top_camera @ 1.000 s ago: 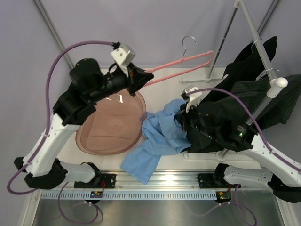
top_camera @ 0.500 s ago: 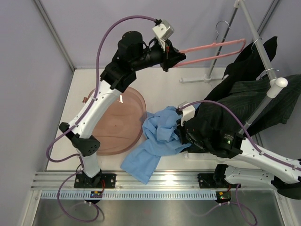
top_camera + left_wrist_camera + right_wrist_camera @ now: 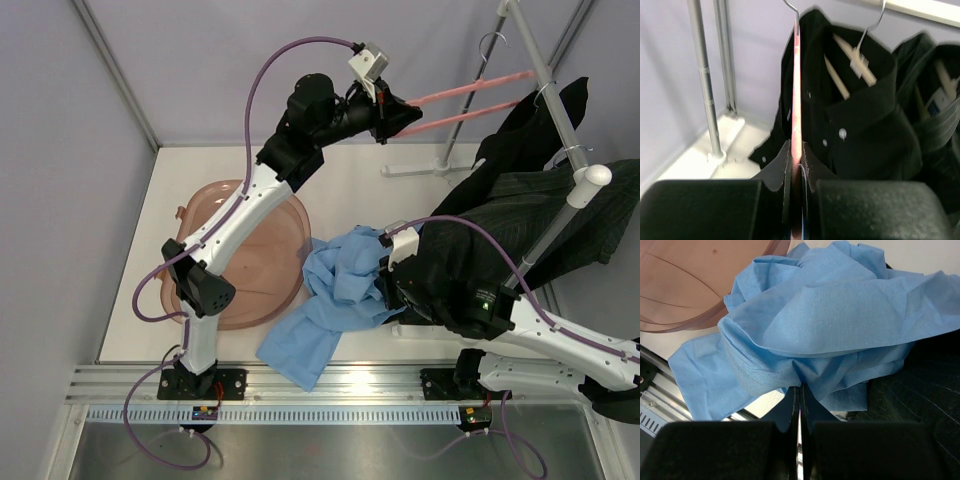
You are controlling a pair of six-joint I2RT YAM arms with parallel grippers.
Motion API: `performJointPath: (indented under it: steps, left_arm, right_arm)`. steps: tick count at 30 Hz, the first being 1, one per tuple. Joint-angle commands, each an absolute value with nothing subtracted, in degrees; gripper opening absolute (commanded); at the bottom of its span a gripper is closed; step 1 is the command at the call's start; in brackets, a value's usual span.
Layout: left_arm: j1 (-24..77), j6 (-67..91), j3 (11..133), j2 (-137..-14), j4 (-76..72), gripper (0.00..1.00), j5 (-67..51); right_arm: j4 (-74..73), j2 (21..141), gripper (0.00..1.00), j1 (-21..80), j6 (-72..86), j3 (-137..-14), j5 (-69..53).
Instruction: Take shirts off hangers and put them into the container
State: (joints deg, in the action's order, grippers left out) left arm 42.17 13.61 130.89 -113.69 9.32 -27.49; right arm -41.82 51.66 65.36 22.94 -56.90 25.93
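Observation:
My left gripper [image 3: 403, 110] is shut on the bare pink hanger [image 3: 470, 95], held high at the back with its hook near the rack pole [image 3: 545, 80]. In the left wrist view the pink hanger [image 3: 796, 100] runs edge-on out of my left gripper [image 3: 796, 152]. Behind it the black shirt [image 3: 860, 130] hangs on a cream hanger [image 3: 852, 60], beside the pinstriped shirt [image 3: 940, 140]. My right gripper [image 3: 799, 388] is shut on a fold of the light blue shirt [image 3: 830, 320], which lies crumpled right of the container [image 3: 235, 255].
The rack's white foot [image 3: 425, 165] and upright poles [image 3: 702, 75] stand at the back. The black shirt [image 3: 530, 125] and pinstriped shirt [image 3: 560, 220] drape over the right side. A metal rail [image 3: 330, 385] runs along the near table edge. The container rim [image 3: 690, 285] is just left of the blue cloth.
My left arm has swung to the back and right, carrying the pink hanger from above the container to the rack pole. The right gripper has moved down, still pinching the blue shirt.

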Motion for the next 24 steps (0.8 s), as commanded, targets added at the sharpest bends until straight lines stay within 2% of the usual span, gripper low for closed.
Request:
performJointPath:
  steps: [1,5,16,24]
  left_arm:
    - [44.29,15.21,134.72,-113.02,-2.11,0.0,-22.86]
    - [45.52,16.7,139.21,-115.66,-1.15,0.0,-19.43]
    - [51.94,9.76,139.57,-119.09,-0.09,0.0,-4.58]
    - [53.61,7.73,140.8,-120.85,-0.09,0.0,-0.53]
  right_arm:
    - [-39.64,52.12,0.0,66.09,24.87,-56.16,27.6]
    - [-39.2,53.0,0.0,66.71,25.05,-56.86,27.33]
    - [-39.64,53.35,0.0,68.91,26.54,-57.92,29.97]
    - [-40.08,52.91,0.0,69.52,27.07,-57.83,30.5]
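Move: The bare pink hanger is in my left fingers. The stretch of rack rail it is going to lies about 17 cm right, 8 cm ahead and 12 cm above my left hand. The black shirt hangs some 19 cm right of that hand, level fore and aft. The dark green shirt is about 24 cm right and 14 cm back, and the rack's far post 15 cm right and 18 cm ahead. From my right hand the rail spot is roughly 28 cm ahead, 14 cm right and 35 cm up. Keeping the pink hanger pinched by its end, I first raise my left hand about 4 cm, easing it slightly back. Then I carry it some 7 cm right towards the rail, sinking again to about the starting height and swinging counter-clockwise by roughly 10 degrees so the hook comes up near the rail. ##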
